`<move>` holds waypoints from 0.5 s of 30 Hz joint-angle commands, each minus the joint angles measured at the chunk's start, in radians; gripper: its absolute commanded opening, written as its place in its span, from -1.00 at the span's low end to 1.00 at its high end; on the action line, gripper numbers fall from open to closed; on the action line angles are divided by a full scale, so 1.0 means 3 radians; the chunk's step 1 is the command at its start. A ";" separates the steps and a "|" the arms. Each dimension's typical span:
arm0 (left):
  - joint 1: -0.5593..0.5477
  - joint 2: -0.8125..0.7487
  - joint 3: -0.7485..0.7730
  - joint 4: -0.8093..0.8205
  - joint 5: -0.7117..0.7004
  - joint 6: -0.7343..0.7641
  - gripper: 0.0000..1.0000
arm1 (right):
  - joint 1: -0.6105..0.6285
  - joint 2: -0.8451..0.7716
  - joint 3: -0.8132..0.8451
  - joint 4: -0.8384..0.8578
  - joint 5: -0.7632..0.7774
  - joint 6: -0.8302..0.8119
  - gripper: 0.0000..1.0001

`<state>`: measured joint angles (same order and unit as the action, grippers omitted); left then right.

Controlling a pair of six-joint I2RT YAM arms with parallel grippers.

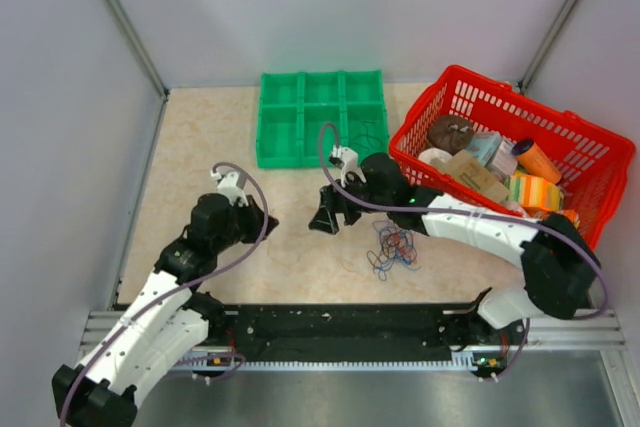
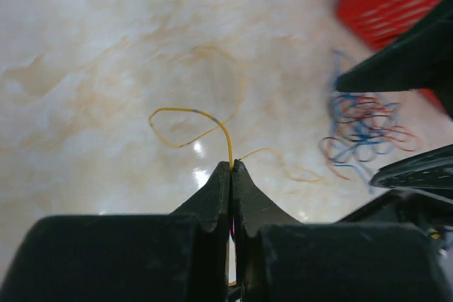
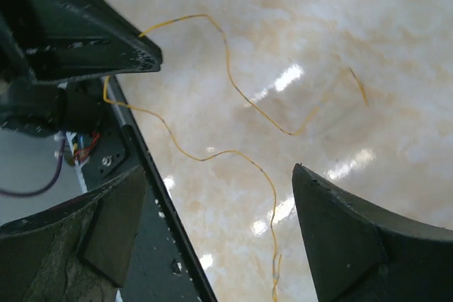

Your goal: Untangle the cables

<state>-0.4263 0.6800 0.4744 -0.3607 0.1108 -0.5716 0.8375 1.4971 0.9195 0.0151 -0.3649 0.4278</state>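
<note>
My left gripper [image 2: 231, 165] is shut on a thin yellow cable [image 2: 192, 124] that loops away over the marble tabletop. In the top view it [image 1: 268, 220] sits left of centre, facing my right gripper [image 1: 323, 221]. In the right wrist view my right gripper [image 3: 219, 171] stands open, and the yellow cable [image 3: 233, 152] runs loose between its fingers without touching them. That strand leads up to the left gripper [image 3: 141, 51]. The tangle of blue, red and orange cables [image 1: 395, 247] lies on the table below the right forearm, and it also shows as a tangle [image 2: 362, 129] in the left wrist view.
A green compartment tray [image 1: 320, 117] stands at the back centre. At the right is a red basket [image 1: 470, 97] with several household items in it. The black base rail [image 1: 340, 327] runs along the near edge. The right gripper's dark fingers [image 2: 403, 61] fill the right of the left wrist view.
</note>
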 commanded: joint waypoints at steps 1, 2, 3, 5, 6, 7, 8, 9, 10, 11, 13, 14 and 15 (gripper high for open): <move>-0.0006 -0.0155 0.0596 -0.0050 0.0892 0.0386 -0.97 | 0.0015 -0.0495 0.0299 -0.0045 -0.0674 -0.1102 0.68; -0.0006 -0.0130 0.0688 -0.0106 0.1010 0.0417 -0.99 | 0.0015 -0.0541 0.0335 -0.0045 -0.0843 -0.1210 0.68; -0.0006 -0.0089 0.0790 -0.0157 0.1128 0.0448 -1.00 | 0.0020 -0.0567 0.0386 -0.0045 -0.1001 -0.1353 0.68; -0.0006 -0.0002 0.0924 -0.0163 0.1363 0.0474 -1.00 | 0.0010 -0.0598 0.0483 -0.0045 -0.1196 -0.1583 0.68; -0.0006 0.0044 0.0990 -0.0143 0.1511 0.0494 -1.00 | -0.0005 -0.0603 0.0539 -0.0045 -0.1248 -0.1655 0.68; -0.0006 0.0085 0.1036 -0.0132 0.1619 0.0504 -1.00 | -0.0020 -0.0608 0.0590 -0.0045 -0.1274 -0.1697 0.68; -0.0006 0.0121 0.1082 -0.0097 0.1746 0.0504 -1.00 | -0.0046 -0.0603 0.0652 -0.0040 -0.1299 -0.1733 0.69; -0.0006 0.0152 0.1118 -0.0061 0.1879 0.0520 -1.00 | -0.0071 -0.0583 0.0748 -0.0040 -0.1355 -0.1758 0.69; -0.0001 0.0167 0.1149 -0.0030 0.1966 0.0515 -1.00 | -0.0107 -0.0552 0.0815 -0.0045 -0.1411 -0.1774 0.69; -0.0006 0.0177 0.1175 0.0016 0.2028 0.0499 -1.00 | -0.0148 -0.0486 0.0892 -0.0045 -0.1447 -0.1759 0.69; -0.0006 0.0203 0.1241 0.0118 0.2105 0.0448 -1.00 | -0.0209 -0.0338 0.1030 -0.0045 -0.1661 -0.1708 0.69; -0.0006 0.0213 0.1272 0.0174 0.2116 0.0403 -1.00 | -0.0204 -0.0277 0.1071 -0.0151 -0.1743 -0.1717 0.69; -0.0006 0.0223 0.1312 0.0190 0.2080 0.0357 -1.00 | -0.0204 -0.0251 0.1056 -0.0102 -0.1825 -0.1692 0.69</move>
<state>-0.4263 0.7425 0.7952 -0.3756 0.6434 -0.4461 0.7956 1.3682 1.1709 -0.0162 -0.7723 -0.0402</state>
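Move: The yellow cable is already pinched in my left fingers. My open right gripper stands about 12 cm to their right at much the same height. From my right hand, the nearest hanging part of the yellow cable is some 10 cm left and 3 cm lower. The blue-red tangle lies about 17 cm right, 4 cm back and 12 cm down, and the green tray some 28 cm straight ahead and 11 cm below. From my left hand, the tangle is about 29 cm right. I whip both hands up off the table, my left by about 14 cm with the yellow cable still pinched, my right by some 16 cm, wide open and empty. Slowing near the top, my left also carries the cable right, towards my right gripper, and a little back, turning about 30 degrees clockwise. My right levels out until its fingers point almost straight left at the pinched cable. ##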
